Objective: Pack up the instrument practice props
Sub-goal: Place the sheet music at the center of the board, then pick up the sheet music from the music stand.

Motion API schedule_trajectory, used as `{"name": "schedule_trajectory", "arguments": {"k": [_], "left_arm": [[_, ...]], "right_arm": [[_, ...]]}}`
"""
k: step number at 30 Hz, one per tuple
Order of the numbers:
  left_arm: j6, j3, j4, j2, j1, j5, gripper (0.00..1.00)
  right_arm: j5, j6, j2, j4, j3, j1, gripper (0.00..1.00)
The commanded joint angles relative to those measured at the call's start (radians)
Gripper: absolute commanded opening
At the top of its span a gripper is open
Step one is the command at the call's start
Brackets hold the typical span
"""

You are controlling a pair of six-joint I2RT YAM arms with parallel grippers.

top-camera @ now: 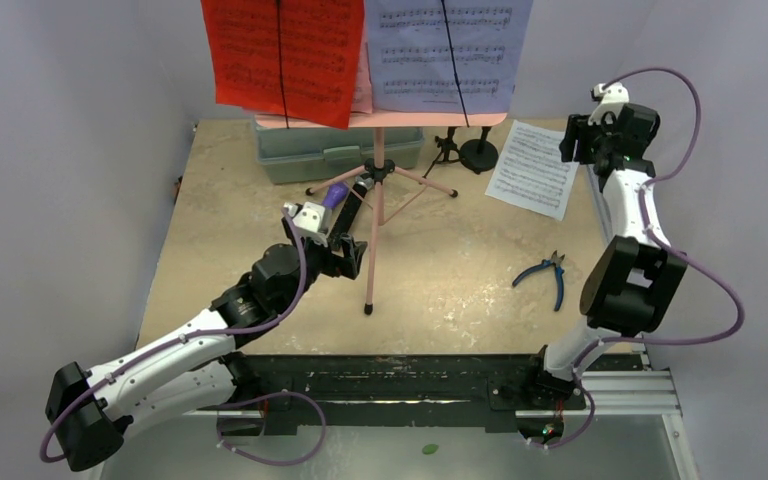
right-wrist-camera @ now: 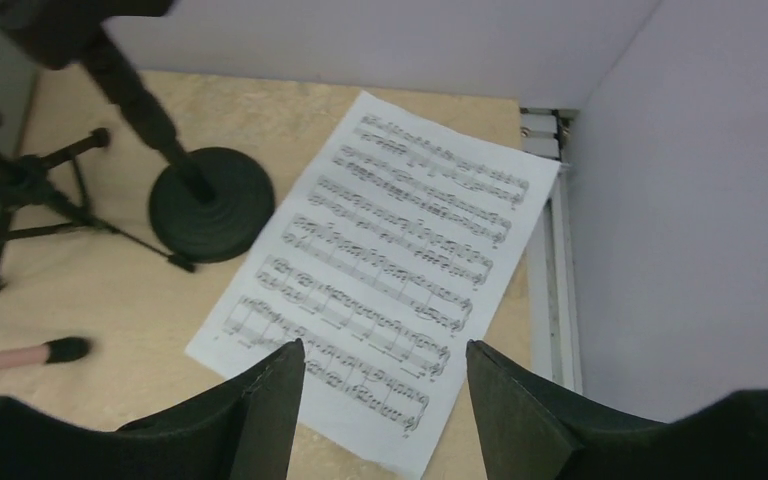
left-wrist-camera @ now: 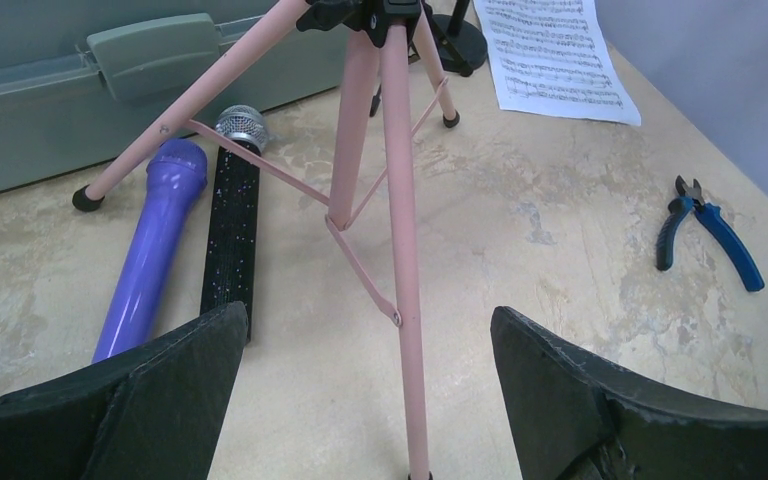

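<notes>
The pink tripod (top-camera: 378,190) stands mid-table, and its tray holds a red page (top-camera: 282,50) and a pale blue page (top-camera: 445,50). My left gripper (left-wrist-camera: 370,325) is open, and the tripod's near leg (left-wrist-camera: 400,230) runs just beyond its fingertips without touching either. Left of that leg a purple microphone (left-wrist-camera: 150,260) and a black silver-headed microphone (left-wrist-camera: 232,220) lie side by side. My right gripper (right-wrist-camera: 385,350) hangs open above a loose white sheet-music page (right-wrist-camera: 400,260) at the back right, with nothing in it. Two black mic mounts stand beside that page, one with a round base (right-wrist-camera: 206,205) and one a small tripod (right-wrist-camera: 20,190).
A grey-green plastic case (top-camera: 340,150) sits behind the tripod against the back wall. Blue-handled pliers (top-camera: 550,275) lie on the table to the right of the tripod's near leg. A metal rail (right-wrist-camera: 550,250) and a wall bound the table's right side.
</notes>
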State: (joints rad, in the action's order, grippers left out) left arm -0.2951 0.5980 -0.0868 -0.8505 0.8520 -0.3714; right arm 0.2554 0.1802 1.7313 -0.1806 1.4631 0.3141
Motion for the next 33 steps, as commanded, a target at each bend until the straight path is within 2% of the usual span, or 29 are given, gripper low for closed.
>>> {"name": "schedule_trajectory", "arguments": {"k": [1,7,13,22,27,33], "left_arm": [[-0.002,0.026,-0.017,0.023,0.0,-0.002,0.92],[-0.008,0.022,-0.028,0.024,0.0,0.006,0.92],[-0.012,0.022,-0.033,0.024,0.0,0.016,0.92],[-0.024,0.017,-0.035,0.036,-0.001,0.023,0.92],[-0.026,0.018,-0.042,0.03,0.0,0.027,0.92],[-0.027,0.021,-0.045,0.023,0.0,0.029,0.91]], "right_arm": [[0.22,0.106,-0.126,-0.118,-0.037,-0.003,0.65],[0.43,0.136,-0.337,-0.174,-0.104,-0.003,0.73],[0.622,0.12,-0.475,-0.251,-0.056,-0.003,0.82],[0.916,-0.055,-0.493,-0.32,0.13,-0.013,0.94],[0.98,-0.187,-0.486,-0.29,0.222,-0.061,0.97],[0.96,-0.294,-0.449,-0.263,0.339,-0.133,0.99]]}}
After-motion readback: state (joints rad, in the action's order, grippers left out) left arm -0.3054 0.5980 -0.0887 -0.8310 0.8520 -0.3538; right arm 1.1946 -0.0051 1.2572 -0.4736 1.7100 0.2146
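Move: The sheet music lies already released on the table, its middle about 12 cm ahead of the right hand, some 3 cm to its left and 21 cm below. The round mic stand base is roughly 17 cm ahead and 19 cm left; the pliers lie about 21 cm back and 7 cm left. The music stand's leg hub is some 47 cm left, 7 cm back, about level in height. From the left hand, the sheet's middle is about 36 cm ahead, 55 cm right and 22 cm below. Leave the sheet music and draw the empty right gripper about 25 cm up, some 20 cm back and as far left, towards the music stand. As it climbs, swing the wrist counter-clockwise by some 55 degrees, tilting the fingers up out of their downward slant, and spread them from partly open to fully open, touching nothing. ##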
